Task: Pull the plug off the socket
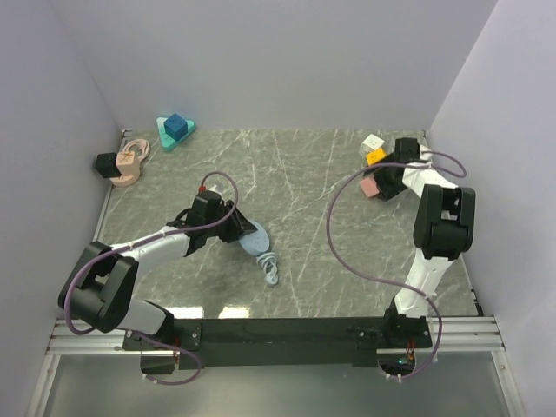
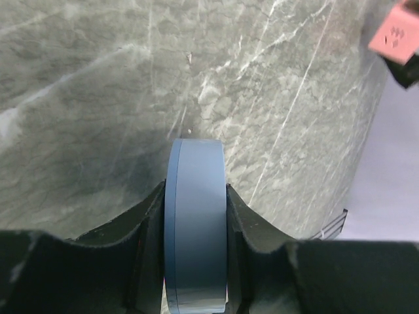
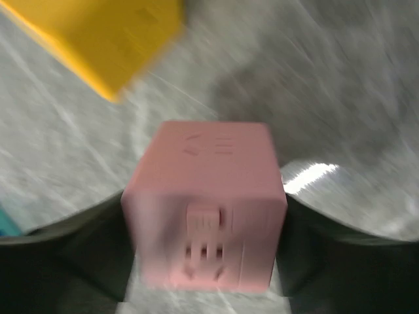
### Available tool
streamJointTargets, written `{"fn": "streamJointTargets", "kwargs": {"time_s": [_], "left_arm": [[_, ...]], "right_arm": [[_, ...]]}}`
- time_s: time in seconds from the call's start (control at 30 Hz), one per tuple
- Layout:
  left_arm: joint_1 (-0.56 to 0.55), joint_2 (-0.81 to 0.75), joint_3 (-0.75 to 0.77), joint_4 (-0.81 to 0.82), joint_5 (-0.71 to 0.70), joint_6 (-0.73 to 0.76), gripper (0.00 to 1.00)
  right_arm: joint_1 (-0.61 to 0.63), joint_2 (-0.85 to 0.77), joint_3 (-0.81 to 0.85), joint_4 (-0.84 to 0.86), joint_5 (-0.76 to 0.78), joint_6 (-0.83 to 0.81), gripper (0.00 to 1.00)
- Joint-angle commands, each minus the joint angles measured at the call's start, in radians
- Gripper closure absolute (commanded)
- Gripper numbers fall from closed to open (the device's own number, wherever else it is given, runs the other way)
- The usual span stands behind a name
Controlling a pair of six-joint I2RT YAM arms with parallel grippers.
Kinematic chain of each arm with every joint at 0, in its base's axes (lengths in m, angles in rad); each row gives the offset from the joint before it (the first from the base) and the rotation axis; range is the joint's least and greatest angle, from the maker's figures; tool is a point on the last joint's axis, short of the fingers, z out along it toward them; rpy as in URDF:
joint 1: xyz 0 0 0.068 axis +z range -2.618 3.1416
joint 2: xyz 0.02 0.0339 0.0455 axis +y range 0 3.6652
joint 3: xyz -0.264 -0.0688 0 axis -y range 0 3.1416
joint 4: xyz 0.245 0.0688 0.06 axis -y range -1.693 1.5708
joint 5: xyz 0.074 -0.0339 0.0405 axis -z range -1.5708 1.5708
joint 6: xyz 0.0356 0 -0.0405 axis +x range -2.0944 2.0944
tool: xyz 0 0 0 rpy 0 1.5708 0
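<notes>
My left gripper (image 1: pixel 236 228) is shut on the edge of a light blue round plug (image 1: pixel 257 239) that is held above the table left of centre. Its pale coiled cable (image 1: pixel 270 266) trails toward the near side. In the left wrist view the blue plug (image 2: pixel 196 222) stands on edge between my fingers. My right gripper (image 1: pixel 388 179) at the far right is opening around a pink cube socket (image 1: pixel 371 186). The right wrist view is blurred and shows the pink socket (image 3: pixel 206 209) between the jaws, with slot holes on its faces. Plug and socket are far apart.
A yellow cube (image 1: pixel 375 157) and a white cube (image 1: pixel 372 142) sit just behind the pink socket; the yellow one also shows in the right wrist view (image 3: pixel 111 39). A teal triangle with a blue block (image 1: pixel 175 130) and a peach piece with a black cube (image 1: pixel 122 163) are at the far left.
</notes>
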State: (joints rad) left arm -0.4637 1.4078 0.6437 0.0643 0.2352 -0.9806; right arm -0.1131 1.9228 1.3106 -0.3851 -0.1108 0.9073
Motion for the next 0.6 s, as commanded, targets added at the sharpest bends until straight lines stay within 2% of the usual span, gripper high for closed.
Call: {"fn": "streamJointTargets", "kwargs": {"time_s": [0.0, 0.03, 0.17, 0.2, 0.27, 0.3, 0.4, 0.5, 0.57], "left_arm": [[0.010, -0.029, 0.013, 0.075, 0.067, 0.003, 0.99], [0.011, -0.026, 0.008, 0.078, 0.072, 0.003, 0.99], [0.026, -0.015, 0.007, 0.069, 0.067, 0.029, 0.99], [0.033, -0.010, 0.014, 0.016, 0.026, 0.045, 0.93], [0.040, 0.008, 0.043, -0.053, -0.023, 0.056, 0.72], [0.043, 0.014, 0.057, -0.096, -0.052, 0.065, 0.56], [0.043, 0.033, 0.106, -0.243, -0.180, 0.062, 0.34], [0.043, 0.046, 0.126, -0.316, -0.232, 0.051, 0.22], [0.043, 0.054, 0.132, -0.357, -0.280, 0.043, 0.18]], "right_arm": [[-0.031, 0.016, 0.131, 0.075, 0.014, 0.059, 0.18], [-0.036, 0.018, 0.154, 0.065, -0.019, 0.050, 0.09], [-0.046, -0.068, 0.144, 0.006, -0.064, -0.008, 0.07], [-0.045, -0.085, 0.141, -0.018, -0.067, -0.022, 0.06], [-0.046, -0.141, 0.109, -0.099, -0.093, -0.059, 0.05], [-0.045, -0.166, 0.090, -0.121, -0.101, -0.074, 0.05], [-0.030, -0.286, -0.019, -0.190, -0.119, -0.139, 0.04], [0.001, -0.430, -0.173, -0.228, -0.107, -0.215, 0.04], [0.024, -0.522, -0.224, -0.233, -0.118, -0.232, 0.04]]}}
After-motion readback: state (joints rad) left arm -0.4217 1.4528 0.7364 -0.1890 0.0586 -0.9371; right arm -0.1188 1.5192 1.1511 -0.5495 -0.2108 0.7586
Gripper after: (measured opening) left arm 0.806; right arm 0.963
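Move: My right hand holds the pink plug just above the table. The yellow block is about 9 cm ahead and 3 cm to the right of that hand, with the white block directly behind it, some 14 cm ahead and 3 cm right, and the green block about 9 cm ahead and 10 cm right. My left hand has the blue socket tilted between its fingers, its middle roughly 3 cm right and 2 cm below; the coiled cord is some 8 cm back and 6 cm right. My right hand spreads its fingers wide and lets go of the plug short of the yellow block, swinging about 4 cm forward and rising, then pulling back over 10 cm while still climbing to about 9 cm up. My left hand first holds still, then opens off the socket as it shifts about 5 cm left and sinks nearly 3 cm, its left side rolling up some 15 degrees. ##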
